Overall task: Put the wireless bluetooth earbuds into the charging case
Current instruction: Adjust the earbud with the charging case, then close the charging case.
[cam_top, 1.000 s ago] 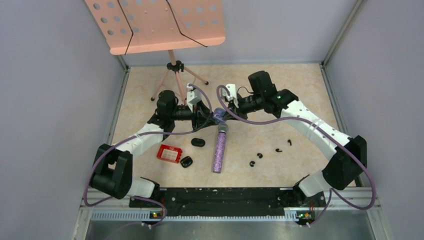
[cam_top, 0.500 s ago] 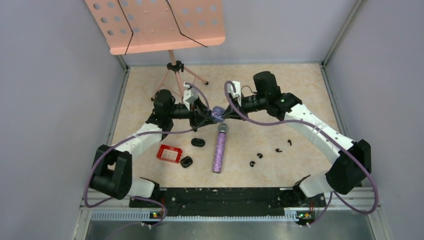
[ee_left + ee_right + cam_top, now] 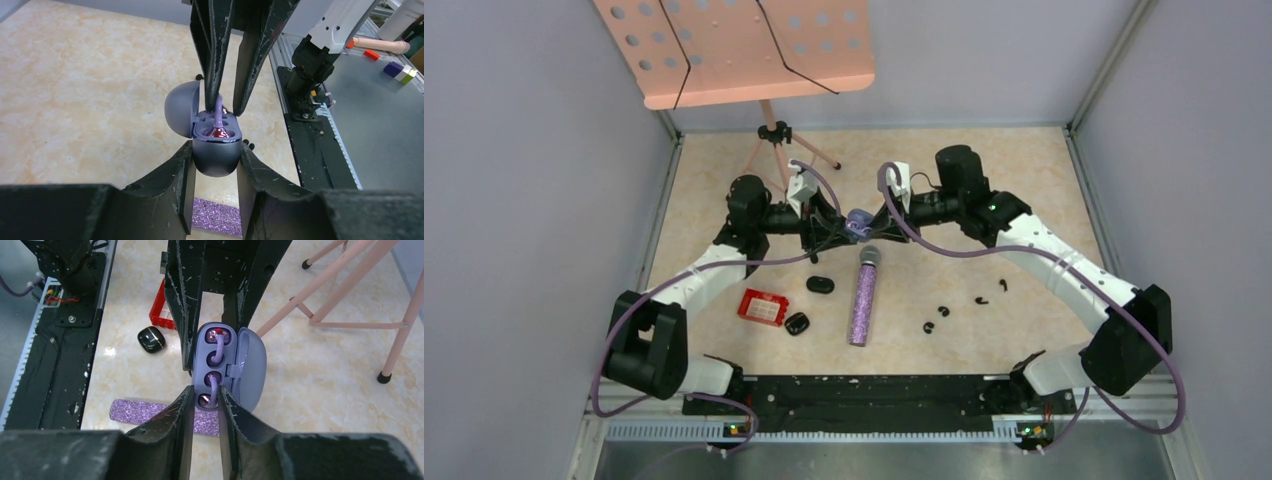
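My left gripper is shut on the rounded bottom of the pale purple charging case, held above the table with its lid open. Two pale purple earbuds sit in the case's sockets, one at the far end and one at the near end. My right gripper straddles the near earbud's stem, fingers slightly apart, a gap showing beside the stem. From above, the case hangs between the left gripper and the right gripper. Several black earbuds lie on the table at right.
A glittery purple microphone lies under the case. Two black cases and a red box sit at front left. A pink music stand rises at the back, its legs close behind the grippers.
Both grippers and the case have risen a little. The right fingers now stand slightly apart around the near earbud's stem.
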Available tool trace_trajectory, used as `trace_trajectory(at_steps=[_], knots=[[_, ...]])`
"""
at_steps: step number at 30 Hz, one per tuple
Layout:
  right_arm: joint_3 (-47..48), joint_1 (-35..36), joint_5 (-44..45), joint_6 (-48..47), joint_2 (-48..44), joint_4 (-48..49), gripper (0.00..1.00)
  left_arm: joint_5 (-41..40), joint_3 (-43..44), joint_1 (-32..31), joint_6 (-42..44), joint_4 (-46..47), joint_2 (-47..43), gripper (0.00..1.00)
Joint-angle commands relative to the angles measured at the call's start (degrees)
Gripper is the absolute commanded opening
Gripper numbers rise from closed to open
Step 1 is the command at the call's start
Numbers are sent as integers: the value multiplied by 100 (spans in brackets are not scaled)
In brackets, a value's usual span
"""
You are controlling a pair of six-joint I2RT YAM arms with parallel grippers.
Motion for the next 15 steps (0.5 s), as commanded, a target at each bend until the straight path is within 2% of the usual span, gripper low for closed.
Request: trace_trajectory(at_steps=[1,4,10,15], knots=[[332,-49,-146,-180,37,-252,30,101,302,32,113,216,-189,0],[677,-53,-71,-385,-33,-704,46,29,262,46,140,166,-180,0],[965,-53,224,-395,-489,-1001,58,10,272,66,260,5,-150,0],[750,-53,797,-234,-596,-824,93,104,272,57,513,-132,-164,0]])
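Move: The open charging case sits in my left fingertips, its middle about 2 cm right of my left hand point and 1 cm above it. From my right hand, whose tips are right at the case's outer earbud, that middle is about 3 cm left, 1 cm ahead and 1 cm below. Far below on the table, about 24 cm down, the microphone's head lies some 4 cm ahead, and the black case about 3 cm back and 11 cm left. I spread my right fingers from a narrow gap to nearly wide open, first staying beside the outer earbud, then backing off up and away from the charging case: about 4 cm up with a drift of some 2 cm to the right. My left hand keeps its pinch on the case and holds it almost still. ##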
